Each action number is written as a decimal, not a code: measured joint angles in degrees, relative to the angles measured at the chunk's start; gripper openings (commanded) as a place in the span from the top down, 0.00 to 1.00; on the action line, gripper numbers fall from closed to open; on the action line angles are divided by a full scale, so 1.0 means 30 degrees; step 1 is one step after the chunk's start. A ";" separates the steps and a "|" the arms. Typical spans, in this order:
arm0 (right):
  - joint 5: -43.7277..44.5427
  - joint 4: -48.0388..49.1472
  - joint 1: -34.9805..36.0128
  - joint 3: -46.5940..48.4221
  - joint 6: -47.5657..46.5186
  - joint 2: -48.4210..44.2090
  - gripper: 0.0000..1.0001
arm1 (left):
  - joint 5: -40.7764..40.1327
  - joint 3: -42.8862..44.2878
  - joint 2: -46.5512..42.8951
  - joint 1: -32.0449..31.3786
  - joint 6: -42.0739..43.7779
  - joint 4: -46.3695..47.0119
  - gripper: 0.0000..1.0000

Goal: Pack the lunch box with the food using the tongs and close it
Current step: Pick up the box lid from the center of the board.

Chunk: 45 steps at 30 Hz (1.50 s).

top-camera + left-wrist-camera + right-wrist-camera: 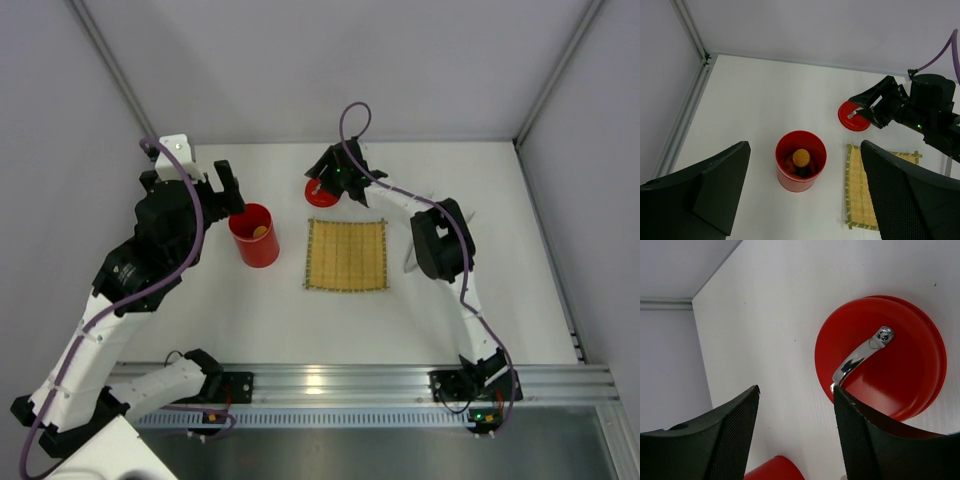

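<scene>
The red lunch box (254, 235) stands open left of the mat. Food lies inside it: a round orange piece (801, 158) on top of reddish-brown and dark bits. My left gripper (805, 146) hovers above the box, jaws wide open and empty. The red lid (900, 375) lies flat on the table at the back, its silver handle (860, 356) facing up. My right gripper (796, 390) is low over the lid's left edge, open, with bare table between its fingers; its right finger (865, 440) meets the handle's near end. Thin grey tongs (410, 258) peek out under the right arm.
A square yellow bamboo mat (346, 254) lies bare in the middle, between the box and the right arm. White walls close in the back and both sides. The aluminium rail (330, 382) with both arm bases runs along the near edge.
</scene>
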 measured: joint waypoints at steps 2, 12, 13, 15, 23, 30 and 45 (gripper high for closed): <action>0.0131 0.0182 0.0000 -0.0058 0.0146 -0.0007 0.40 | 0.0044 0.0000 0.0000 0.0000 0.0000 0.0000 0.04; 0.0379 0.0641 0.0000 -0.0240 0.0656 0.0627 0.40 | 0.0117 -0.0226 0.0291 0.0000 0.0029 0.0007 0.04; 0.0423 0.0670 0.0000 -0.0328 0.0743 0.0627 0.40 | 0.0117 -0.0240 0.0335 0.0000 0.0036 0.0000 0.04; 0.0466 0.0918 0.0000 -0.0328 0.0860 0.0663 0.40 | 0.0124 -0.0248 0.0401 0.0000 0.0073 0.0007 0.04; 0.0641 0.2091 -0.0029 -0.0328 0.1494 0.1173 0.44 | 0.0175 -0.0291 0.0539 0.0000 0.0299 0.0007 0.04; 0.0787 0.3169 -0.0095 -0.0321 0.2025 0.1639 0.60 | 0.0175 -0.0306 0.0539 0.0000 0.0474 0.0007 0.04; 0.1093 0.6222 -0.0109 -0.1268 0.2324 0.2412 1.00 | 0.0175 -0.0933 0.0546 0.0000 0.0510 0.0022 0.04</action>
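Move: The box lid lies just in front of the right hand, its middle about 4 cm ahead, 2 cm to the right and 6 cm below. From the right hand, the empty woven board is some 12 cm back, 8 cm right and 8 cm down, while the red lunch box stands about 11 cm back, 12 cm left and 3 cm lower. From the raised left hand the lid is roughly 30 cm ahead, 16 cm right and 36 cm below. The right hand sinks about 4 cm and works some 3 cm forward onto the lid, down first and then forward and down together, rolling its left side up and swinging slightly clockwise, and in the second half its half-open fingers shut almost fully to pinch the lid's metal handle near its left end. Meanwhile the empty left hand, still wide open, lowers about 2.5 cm, well clear of the lunch box. ##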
